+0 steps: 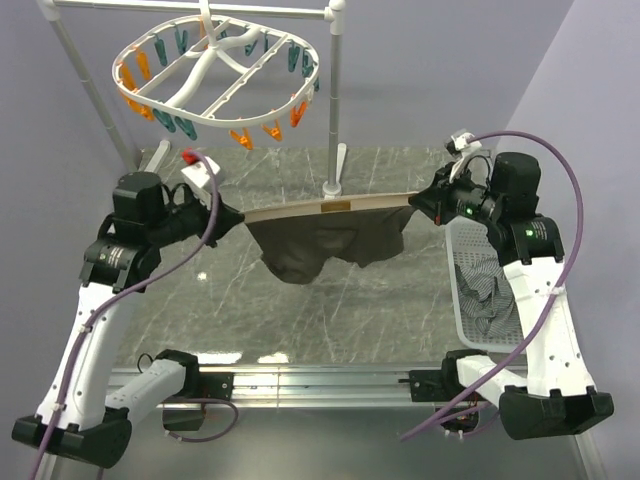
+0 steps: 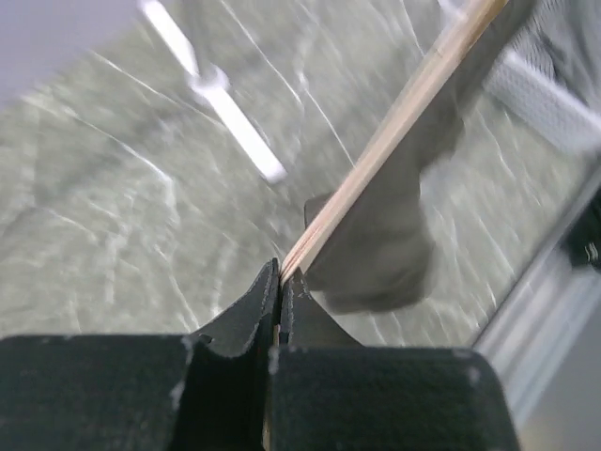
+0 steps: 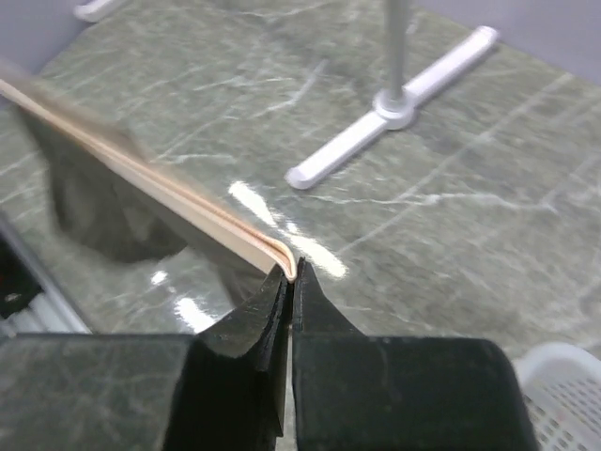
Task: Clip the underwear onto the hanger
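The underwear (image 1: 330,240), dark olive-brown with a tan waistband, hangs stretched in the air between my two grippers above the table. My left gripper (image 1: 240,215) is shut on the waistband's left end; the left wrist view shows the tan band (image 2: 394,122) running out from the closed gripper (image 2: 281,274). My right gripper (image 1: 415,198) is shut on the right end; the right wrist view shows the band (image 3: 178,193) folded at the closed gripper (image 3: 289,272). The hanger (image 1: 215,70), a white oval ring with orange and teal clothespins, hangs above and to the left of the underwear.
A white pole stand holds the hanger; its upright pole (image 1: 333,100) and foot (image 3: 394,103) stand just behind the waistband. A white basket (image 1: 480,290) with grey striped cloth sits at the right under my right arm. A metal rail (image 1: 320,380) runs along the near table edge.
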### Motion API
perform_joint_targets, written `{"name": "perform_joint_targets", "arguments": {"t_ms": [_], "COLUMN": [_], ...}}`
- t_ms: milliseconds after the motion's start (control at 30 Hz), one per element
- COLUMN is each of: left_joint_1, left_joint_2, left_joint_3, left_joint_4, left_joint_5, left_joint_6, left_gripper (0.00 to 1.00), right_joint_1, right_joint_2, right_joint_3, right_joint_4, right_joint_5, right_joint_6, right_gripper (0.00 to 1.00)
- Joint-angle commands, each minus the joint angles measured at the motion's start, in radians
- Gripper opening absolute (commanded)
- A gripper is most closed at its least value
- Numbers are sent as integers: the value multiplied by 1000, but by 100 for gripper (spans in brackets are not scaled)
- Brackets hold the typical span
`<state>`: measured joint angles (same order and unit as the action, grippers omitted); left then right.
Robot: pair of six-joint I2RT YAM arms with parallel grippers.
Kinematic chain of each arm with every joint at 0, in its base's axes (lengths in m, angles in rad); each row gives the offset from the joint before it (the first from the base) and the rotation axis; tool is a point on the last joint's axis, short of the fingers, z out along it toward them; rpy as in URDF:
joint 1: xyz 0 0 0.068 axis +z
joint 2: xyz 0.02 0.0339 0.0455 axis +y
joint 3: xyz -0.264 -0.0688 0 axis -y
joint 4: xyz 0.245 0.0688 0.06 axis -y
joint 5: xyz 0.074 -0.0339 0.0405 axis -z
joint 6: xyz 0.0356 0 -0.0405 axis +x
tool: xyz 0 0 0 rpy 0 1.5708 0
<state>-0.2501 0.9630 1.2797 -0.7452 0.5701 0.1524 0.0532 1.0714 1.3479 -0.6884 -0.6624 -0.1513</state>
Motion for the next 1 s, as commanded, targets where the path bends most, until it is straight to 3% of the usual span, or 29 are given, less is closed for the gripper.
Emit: {"name": "perform_joint_targets", "arguments": {"t_ms": [0, 33, 67, 133, 167, 200, 300, 367, 467, 533, 600, 633, 667, 700, 767, 800, 867, 933, 967], "left_joint_1": [103, 101, 77, -15, -75, -198, -248, -247, -140, 21, 51, 23, -35, -208, -361, -444, -442, -422, -405], "left_joint_2": [-55, -58, -52, -24, -12, 5, 16, 28, 19, 29, 45, 48, 49, 54, 69, 77, 71, 48, 42], "left_joint_3": [30, 24, 20, 9, 7, 1, -11, 3, 21, 49, 81, 90, 92, 58, 2, -56, -68, 7, 47], "left_joint_4": [93, 101, 84, 63, 29, 9, -41, -62, 4, 58, 12, -128, -199, -248, -380, -387, -274, -163, -26], "left_joint_5": [-112, -83, 42, 44, 42, 50, 93, 25, -73, -4, 130, 260, 240, 193, 101, 74, -51, -122, -224], "left_joint_6": [-129, -132, -116, -122, -85, -55, 9, 29, -44, -103, -4, 89, 222, 246, 329, 334, 276, 203, 150], "left_gripper": [0, 0, 0, 0, 0, 0, 0, 0, 0, 0, 0, 0, 0, 0, 0, 0, 0, 0, 0], "right_joint_1": [-49, -49, -23, 54, 174, 227, 267, 254, 101, -2, -15, 23, 66, 144, 338, 367, 360, 320, 253], "right_joint_2": [-22, -24, -25, -39, -48, -65, -73, -54, -31, 7, 21, 10, -5, -34, -57, -68, -62, -13, 25], "right_joint_3": [31, 39, 42, 39, 33, 11, -30, -23, -7, 43, 95, 91, 80, 45, -22, -83, -96, 17, 75], "right_joint_4": [46, 35, 30, 14, 3, -6, -19, -48, 13, 49, 18, -55, -107, -169, -261, -261, -174, -104, -86], "right_joint_5": [104, 45, 29, 24, 33, 46, -23, 47, 138, 149, 42, -26, -55, -52, 46, 69, 159, 230, 233], "right_joint_6": [-22, -24, -16, -37, -72, -88, -73, -109, -81, -38, -72, -111, -202, -250, -319, -317, -269, -245, -199], "right_gripper": [0, 0, 0, 0, 0, 0, 0, 0, 0, 0, 0, 0, 0, 0, 0, 0, 0, 0, 0]}}
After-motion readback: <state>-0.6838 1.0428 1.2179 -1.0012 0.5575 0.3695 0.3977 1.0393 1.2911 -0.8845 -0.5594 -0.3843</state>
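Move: Each hand already pinches one end of the underwear's waistband, stretched nearly straight between them, with the cloth hanging below; the waistband's middle is roughly 17 cm to the left hand's right and about 2 cm ahead, and some 17 cm to the right hand's left and 1 cm back, at hand height. The hanger's near orange clips are roughly 16 cm ahead of the left hand, 3 cm right and 5 cm above. The laundry basket lies about 25 cm right of the right hand, 3 cm back and 30 cm below. Keeping their pinch on the two waistband ends, both hands shake the underwear: they swing back and inward towards each other by some 7 or 8 cm, then sweep out again almost to where they began. From there both go back, inward and down, ending about 10 cm back and 8 cm lower for the left and about 7 cm back and 5 cm lower for the right, while the left wrist turns clockwise some 30 degrees and the right one counter-clockwise about 20. ##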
